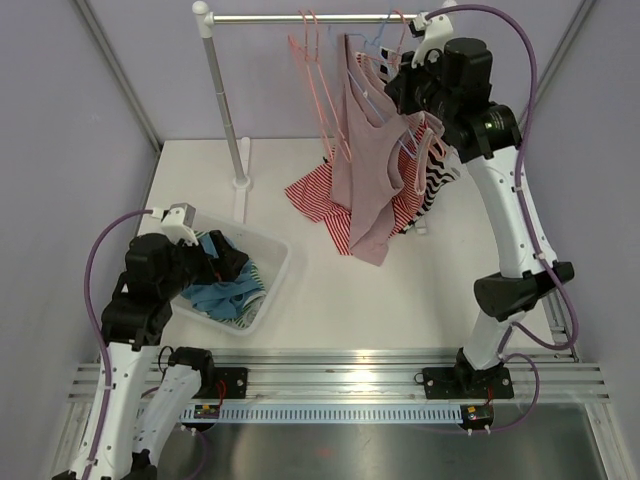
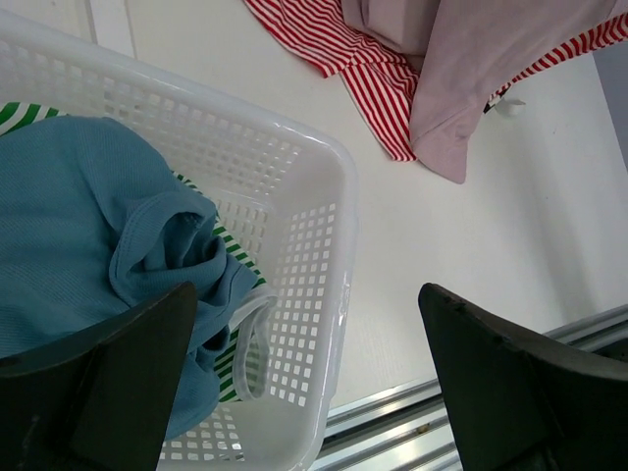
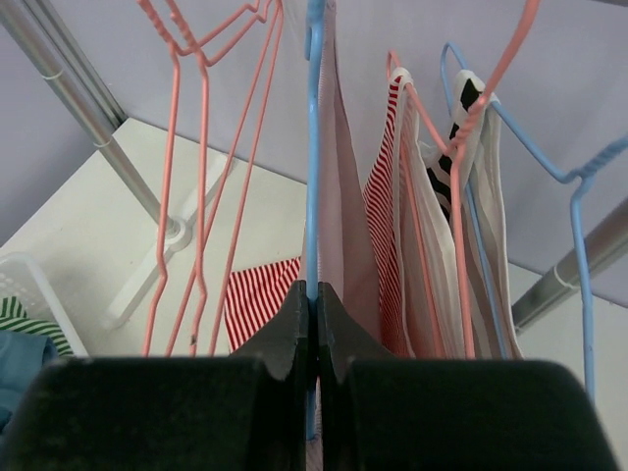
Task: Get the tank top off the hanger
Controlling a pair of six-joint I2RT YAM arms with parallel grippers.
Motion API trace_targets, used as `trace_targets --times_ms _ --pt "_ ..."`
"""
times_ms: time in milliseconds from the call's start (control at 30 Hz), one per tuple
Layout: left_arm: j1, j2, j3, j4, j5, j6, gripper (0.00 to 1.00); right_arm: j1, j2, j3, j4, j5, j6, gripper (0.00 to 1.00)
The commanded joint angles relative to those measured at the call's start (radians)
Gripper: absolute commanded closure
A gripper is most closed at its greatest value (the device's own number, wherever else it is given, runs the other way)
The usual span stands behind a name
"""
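Observation:
A pale pink tank top (image 1: 365, 170) hangs from a blue wire hanger (image 3: 314, 147) on the rail, with its hem draped down onto the table. My right gripper (image 3: 314, 294) is up at the rail and shut on that blue hanger's wire, with the pink tank top (image 3: 343, 196) just to its left. In the top view the right gripper (image 1: 395, 90) sits against the garment's shoulder area. My left gripper (image 2: 306, 294) hovers open over the white basket (image 2: 334, 196), holding nothing.
The rail (image 1: 300, 18) on its pole (image 1: 225, 100) also carries bare pink hangers (image 1: 318, 80) and hangers with a red-striped garment (image 1: 315, 190) and a black-striped garment (image 1: 435, 180). The basket (image 1: 275, 245) holds a blue garment (image 2: 78, 216) and a green-striped one.

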Motion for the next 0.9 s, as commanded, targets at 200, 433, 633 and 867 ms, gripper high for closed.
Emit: trace_targets --times_ms 200,433,633,867 --pt "-0.172 0.186 0.383 0.067 -0.105 -0.022 0.01 -0.002 -0.313 -0.132 -0.104 -0.025 0.033 1.00" --pt "-0.567 0.453 0.747 0.117 -0.346 0.013 0.01 -0.002 -0.549 -0.242 -0.253 -0.037 0.124 1.00" --pt "-0.770 0.608 0.882 0.313 -0.449 0.133 0.01 -0.002 -0.692 -0.256 -0.402 -0.051 0.167 1.00" --pt "-0.824 0.766 1.000 0.415 -0.393 0.237 0.03 -0.002 -0.798 -0.279 -0.527 -0.143 0.168 1.00"
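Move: The left hand, empty above the crate of removed tops (crate middle some 20 cm below, 4 cm ahead, 4 cm to its left), has the mauve tank top about 20 cm ahead and 29 cm to its right. The right hand holds that top's blue hanger, the cloth's middle 7 cm back, 2 cm left and 20 cm below. From the right hand, the empty pink hangers are level in reach, 12 cm left; the red striped top hangs about 2 cm farther out, straight ahead, 22 cm below. Back towards the base by some 30 cm and about 9 cm to the right, rising slightly, the right hand draws the blue hanger away from the rail, still pinching it shut. The left hand meanwhile swings up and to its right, roughly 25 cm each, towards the mauve tank top, tips lifting and turning clockwise around 30 degrees, fingers staying wide open. ##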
